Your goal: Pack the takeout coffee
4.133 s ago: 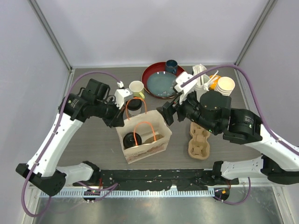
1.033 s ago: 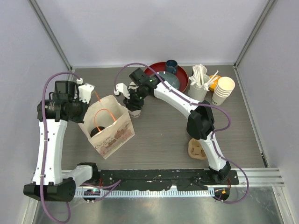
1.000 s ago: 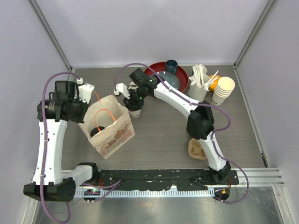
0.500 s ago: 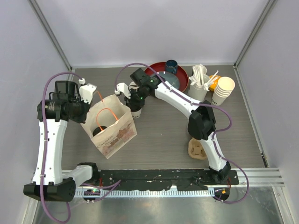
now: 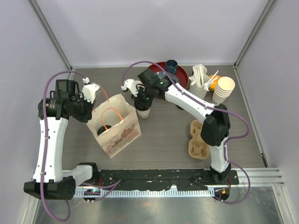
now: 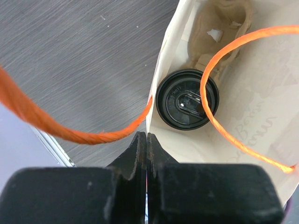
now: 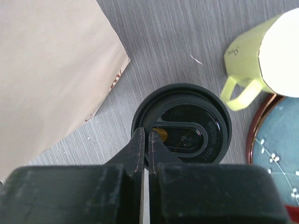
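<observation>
One takeout coffee cup [image 5: 144, 112], cream-white with a black lid [image 7: 187, 126], stands just right of the brown paper bag [image 5: 117, 126]. My right gripper [image 5: 141, 101] [image 7: 149, 135] is shut on the near-left rim of that lid. A second lidded cup [image 6: 187, 99] [image 5: 105, 126] sits inside the bag next to a cardboard carrier [image 6: 219, 28]. My left gripper [image 5: 96, 106] [image 6: 147, 137] is shut on the bag's upper edge, between its orange handles [image 6: 93, 135].
A pale yellow mug [image 7: 266, 60] stands close behind the held cup. A red tray with a blue plate [image 5: 180, 77] and a dark blue cup [image 5: 171, 65] sit at the back. Straws in a holder [image 5: 200, 81], stacked paper cups [image 5: 224, 88] and a cardboard carrier [image 5: 198, 140] are on the right.
My right gripper has shut on the lid's rim and shifted right with the cup. My left gripper has dragged the bag a little to the right.
</observation>
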{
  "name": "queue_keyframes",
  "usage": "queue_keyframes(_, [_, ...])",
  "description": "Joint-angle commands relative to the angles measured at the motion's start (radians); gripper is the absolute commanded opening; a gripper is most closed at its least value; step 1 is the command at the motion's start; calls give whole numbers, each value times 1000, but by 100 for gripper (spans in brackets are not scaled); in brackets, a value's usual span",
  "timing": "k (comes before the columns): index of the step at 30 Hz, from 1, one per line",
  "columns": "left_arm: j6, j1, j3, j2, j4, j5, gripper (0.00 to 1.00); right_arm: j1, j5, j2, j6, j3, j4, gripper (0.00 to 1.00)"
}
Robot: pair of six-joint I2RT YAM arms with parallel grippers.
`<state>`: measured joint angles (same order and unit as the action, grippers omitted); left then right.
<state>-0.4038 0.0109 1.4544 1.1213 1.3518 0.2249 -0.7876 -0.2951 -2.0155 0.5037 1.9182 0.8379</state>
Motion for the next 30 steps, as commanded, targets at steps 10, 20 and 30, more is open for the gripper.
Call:
queue_keyframes(10, [-37, 79, 69, 51, 207, 106, 0, 47, 128, 274, -102, -123, -30, 1])
queue_keyframes(20, [29, 303, 129, 126, 167, 116, 0, 45, 281, 480, -200, -4, 206, 1])
queue_keyframes(30, [51, 371, 159, 196, 121, 163, 0, -57, 278, 538, -287, 273, 322, 1])
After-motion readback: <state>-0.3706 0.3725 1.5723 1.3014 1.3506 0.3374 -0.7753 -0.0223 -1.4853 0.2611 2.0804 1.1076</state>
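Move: The right hand holds the lidded coffee cup just off the table. From it, the bag's mouth is about 12 cm left, 5 cm back and 8 cm higher. The yellow mug stands some 10 cm ahead and 2 cm left, the red plate about 14 cm ahead and 11 cm right, and the black lids 2 cm ahead and 21 cm right, all lower. From the left hand, pinching the bag's rim, the cup is about 24 cm right, 4 cm ahead and 13 cm down. Keep the cup pinched at its lid and raise the right gripper about 24 cm, swinging it some 13 cm right and a little back, with a clockwise wrist turn and some tilt, well above the bag's rim. Meanwhile, still pinching the rim, bring the left gripper about 10 cm right at steady height, turning some 20 degrees clockwise, to carry the bag into the space the cup leaves. ##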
